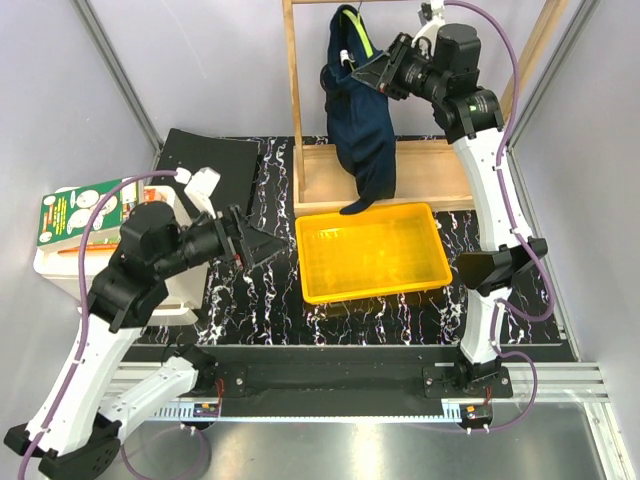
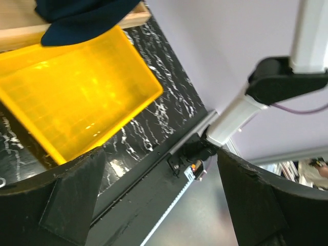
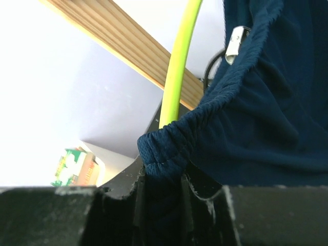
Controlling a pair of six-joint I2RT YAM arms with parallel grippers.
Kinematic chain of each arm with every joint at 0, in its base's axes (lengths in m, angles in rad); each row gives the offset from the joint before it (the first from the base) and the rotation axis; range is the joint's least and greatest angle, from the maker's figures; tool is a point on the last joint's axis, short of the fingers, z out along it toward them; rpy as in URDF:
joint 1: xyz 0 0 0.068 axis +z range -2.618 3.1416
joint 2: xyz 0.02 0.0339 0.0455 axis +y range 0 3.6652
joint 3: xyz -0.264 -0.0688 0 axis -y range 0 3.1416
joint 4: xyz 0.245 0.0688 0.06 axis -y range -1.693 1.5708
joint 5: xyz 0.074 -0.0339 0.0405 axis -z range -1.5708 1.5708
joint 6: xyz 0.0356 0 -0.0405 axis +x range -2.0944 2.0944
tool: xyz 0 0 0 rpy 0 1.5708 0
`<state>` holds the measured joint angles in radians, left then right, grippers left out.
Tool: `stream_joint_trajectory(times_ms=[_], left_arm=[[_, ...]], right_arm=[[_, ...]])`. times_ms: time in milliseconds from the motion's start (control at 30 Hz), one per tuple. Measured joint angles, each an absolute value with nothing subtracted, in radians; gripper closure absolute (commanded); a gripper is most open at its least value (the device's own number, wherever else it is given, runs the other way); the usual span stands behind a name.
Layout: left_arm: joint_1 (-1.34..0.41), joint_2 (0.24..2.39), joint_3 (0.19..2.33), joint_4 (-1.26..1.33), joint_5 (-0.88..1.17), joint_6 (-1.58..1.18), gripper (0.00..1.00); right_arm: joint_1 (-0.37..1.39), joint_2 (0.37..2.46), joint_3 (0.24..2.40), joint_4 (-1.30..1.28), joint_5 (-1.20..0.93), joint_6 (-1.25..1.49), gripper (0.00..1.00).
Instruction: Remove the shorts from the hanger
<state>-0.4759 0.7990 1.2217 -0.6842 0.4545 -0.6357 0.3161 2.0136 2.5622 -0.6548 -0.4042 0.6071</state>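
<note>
The dark navy shorts [image 1: 362,130] hang from the lime-green hanger [image 1: 358,42] inside the wooden rack, their lower end touching the yellow tray's far rim. My right gripper [image 1: 362,72] is up at the waistband and shut on it. In the right wrist view the gathered waistband [image 3: 169,154] is pinched between the fingers, with the green hanger bar [image 3: 177,66] rising just behind. My left gripper [image 1: 262,247] is open and empty, high over the table left of the tray. The left wrist view shows the shorts' hem [image 2: 82,18] past the tray.
The yellow tray [image 1: 372,292] lies mid-table in front of the wooden rack frame [image 1: 294,110]. A black board [image 1: 205,160] lies at the back left. A white box with a green packet [image 1: 70,215] stands at the far left. Grey walls close both sides.
</note>
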Motion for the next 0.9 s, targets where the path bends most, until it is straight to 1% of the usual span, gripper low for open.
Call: stream_joint_trajectory(times_ms=[200, 367, 567, 733, 833, 900], left_arm=[[-0.526, 0.71, 1.147, -0.642, 0.447, -0.674, 0.09], [-0.536, 0.669, 1.139, -0.631, 0.452, -0.698, 0.09], [-0.537, 0.668, 1.179, -0.627, 0.463, -0.709, 0.09], [-0.537, 0.685, 1.202, -0.561, 0.502, -0.728, 0.09], [-0.537, 0.706, 1.206, -0.537, 0.504, -0.735, 0.09], [-0.537, 0.726, 1.224, -0.536, 0.504, -0.734, 0.09]], right_arm=[[0.316, 1.955, 2.502, -0.593, -0.37, 0.703, 1.0], [0.316, 1.927, 2.492, -0.571, -0.361, 0.789, 1.0], [0.318, 1.926, 2.492, -0.496, -0.356, 0.839, 1.0], [0.318, 1.919, 2.492, -0.47, -0.356, 0.834, 1.0], [0.318, 1.888, 2.454, -0.474, -0.356, 0.818, 1.0], [0.318, 1.828, 2.374, -0.47, -0.36, 0.801, 1.0]])
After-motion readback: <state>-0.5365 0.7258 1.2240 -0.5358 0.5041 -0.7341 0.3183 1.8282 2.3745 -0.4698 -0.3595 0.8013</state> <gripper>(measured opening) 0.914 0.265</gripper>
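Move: The right hand already grips the waistband corner at the end of the green hanger, whose middle lies roughly 8 cm ahead, 2 cm to the left and 7 cm above it. The rack's left post stands about 12 cm to that hand's left and 3 cm farther out; the yellow basket sits some 20 cm back, 4 cm to the right and 44 cm below. From the open left hand, the middle of the shorts is about 28 cm ahead, 12 cm to the right and 8 cm lower. Keeping its pinch on the waistband, the right hand lifts that corner some 6 cm while rolling its left side up by 10 to 15 degrees, drifts slightly back, then at the very end stops climbing and draws back faster, about 3.5 cm in all, pulling the cloth and the hanger end inside it towards the robot. The empty left hand, fingers still wide open, eases about 4 cm back and then rises some 5 cm beside the basket, touching nothing. ##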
